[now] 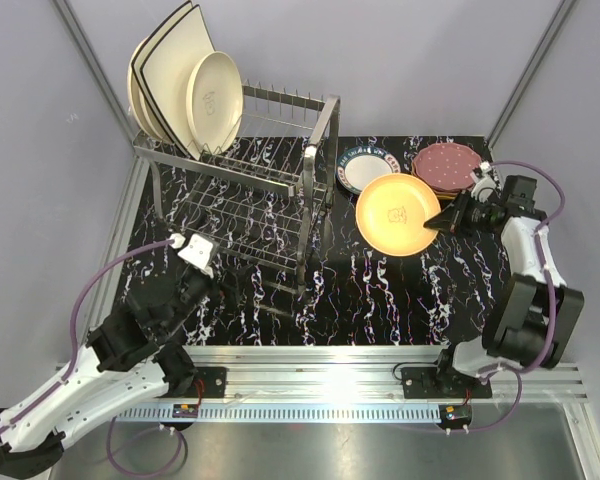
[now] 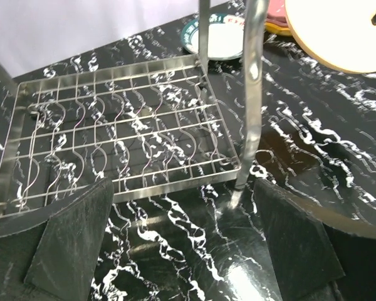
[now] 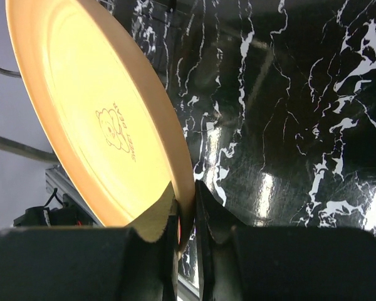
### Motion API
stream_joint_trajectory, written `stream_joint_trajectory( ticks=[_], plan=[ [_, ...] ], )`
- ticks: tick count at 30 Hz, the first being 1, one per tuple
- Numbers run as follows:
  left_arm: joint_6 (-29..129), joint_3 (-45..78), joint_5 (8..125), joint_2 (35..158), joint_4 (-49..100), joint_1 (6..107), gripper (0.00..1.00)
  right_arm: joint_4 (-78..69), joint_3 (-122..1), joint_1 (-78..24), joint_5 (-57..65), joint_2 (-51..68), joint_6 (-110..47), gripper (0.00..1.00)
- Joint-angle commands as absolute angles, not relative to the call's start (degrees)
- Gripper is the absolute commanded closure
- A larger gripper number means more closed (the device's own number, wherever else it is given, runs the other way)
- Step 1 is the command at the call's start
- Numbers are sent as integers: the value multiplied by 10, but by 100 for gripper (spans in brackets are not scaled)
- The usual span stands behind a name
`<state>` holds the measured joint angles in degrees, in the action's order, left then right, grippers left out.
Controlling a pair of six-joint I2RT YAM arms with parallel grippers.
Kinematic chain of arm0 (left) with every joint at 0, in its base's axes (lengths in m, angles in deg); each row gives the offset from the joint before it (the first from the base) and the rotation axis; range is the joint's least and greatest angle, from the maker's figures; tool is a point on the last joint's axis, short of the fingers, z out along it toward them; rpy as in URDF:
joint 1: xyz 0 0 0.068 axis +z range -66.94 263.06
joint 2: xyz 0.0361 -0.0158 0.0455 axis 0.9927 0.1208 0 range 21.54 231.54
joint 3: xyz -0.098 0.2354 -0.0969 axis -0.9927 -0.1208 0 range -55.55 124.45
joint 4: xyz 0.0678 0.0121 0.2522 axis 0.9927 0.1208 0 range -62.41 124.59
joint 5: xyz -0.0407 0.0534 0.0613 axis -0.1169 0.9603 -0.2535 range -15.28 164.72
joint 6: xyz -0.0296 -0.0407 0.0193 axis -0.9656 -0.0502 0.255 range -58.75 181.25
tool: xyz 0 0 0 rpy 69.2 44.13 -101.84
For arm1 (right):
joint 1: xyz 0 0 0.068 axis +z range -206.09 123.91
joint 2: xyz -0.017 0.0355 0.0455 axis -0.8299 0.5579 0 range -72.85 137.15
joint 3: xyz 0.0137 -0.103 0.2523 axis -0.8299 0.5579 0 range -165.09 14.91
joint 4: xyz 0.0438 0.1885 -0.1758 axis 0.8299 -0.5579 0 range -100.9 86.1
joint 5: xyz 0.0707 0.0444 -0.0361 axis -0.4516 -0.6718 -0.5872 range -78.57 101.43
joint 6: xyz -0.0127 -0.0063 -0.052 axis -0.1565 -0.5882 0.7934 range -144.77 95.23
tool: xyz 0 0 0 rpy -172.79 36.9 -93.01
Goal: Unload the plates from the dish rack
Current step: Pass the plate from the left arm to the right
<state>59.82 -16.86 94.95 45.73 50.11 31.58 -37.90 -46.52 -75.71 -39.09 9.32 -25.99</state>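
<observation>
The silver wire dish rack point(image 1: 280, 200) stands at the back left. Its upper tier holds upright plates: cream square ones with dark edges point(image 1: 170, 65) and a round cream one point(image 1: 215, 100). My right gripper point(image 1: 442, 218) is shut on the rim of an orange plate point(image 1: 397, 213), held tilted above the table; the right wrist view shows both fingers pinching that plate point(image 3: 100, 113) at its edge point(image 3: 187, 213). My left gripper point(image 2: 182, 244) is open and holds nothing. It hangs fairly high over the table just in front of the rack's lower tier point(image 2: 113, 125), where no plates stand.
A white plate with a dark patterned rim point(image 1: 365, 168) lies flat on the black marbled table point(image 1: 400, 290) right of the rack. A maroon dotted plate point(image 1: 446, 165) tops a small stack at the back right. The rack's upright post point(image 2: 254, 94) rises close to my left gripper.
</observation>
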Motion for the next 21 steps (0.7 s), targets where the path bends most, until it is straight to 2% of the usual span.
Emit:
stream_joint_trajectory(
  ticks=[1,10,21],
  plan=[
    [608,-180,983,452,486,317,2,-351,-505,-739,-402,149,-250,100],
    [609,-191,1002,457,489,316,2,-313,-576,-697,-377,288,-273,99],
    [608,-194,1013,459,490,318,2,-318,-643,-656,-301,399,-264,97]
  ],
)
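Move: The yellow plate is already pinched at its right rim by the right hand, its middle some 8 cm to the hand's left and 2 cm farther out. The blue-rimmed plate, towards which it travels, lies roughly 22 cm ahead of the right hand, 11 cm left and 16 cm below. The pink-topped stack stands about 24 cm ahead, 11 cm right and 14 cm down. From the left hand, the blue-rimmed plate is around 37 cm ahead, 30 cm right and 26 cm below. The yellow plate, still pinched by its right rim, is carried down about 10 cm and forward some 8 cm by the right hand, with a slight drift left, towards the blue-rimmed plate. The drop leads at first, then the forward reach takes over before both go on together; the fingers keep their hold and tip down by roughly 10 degrees. ##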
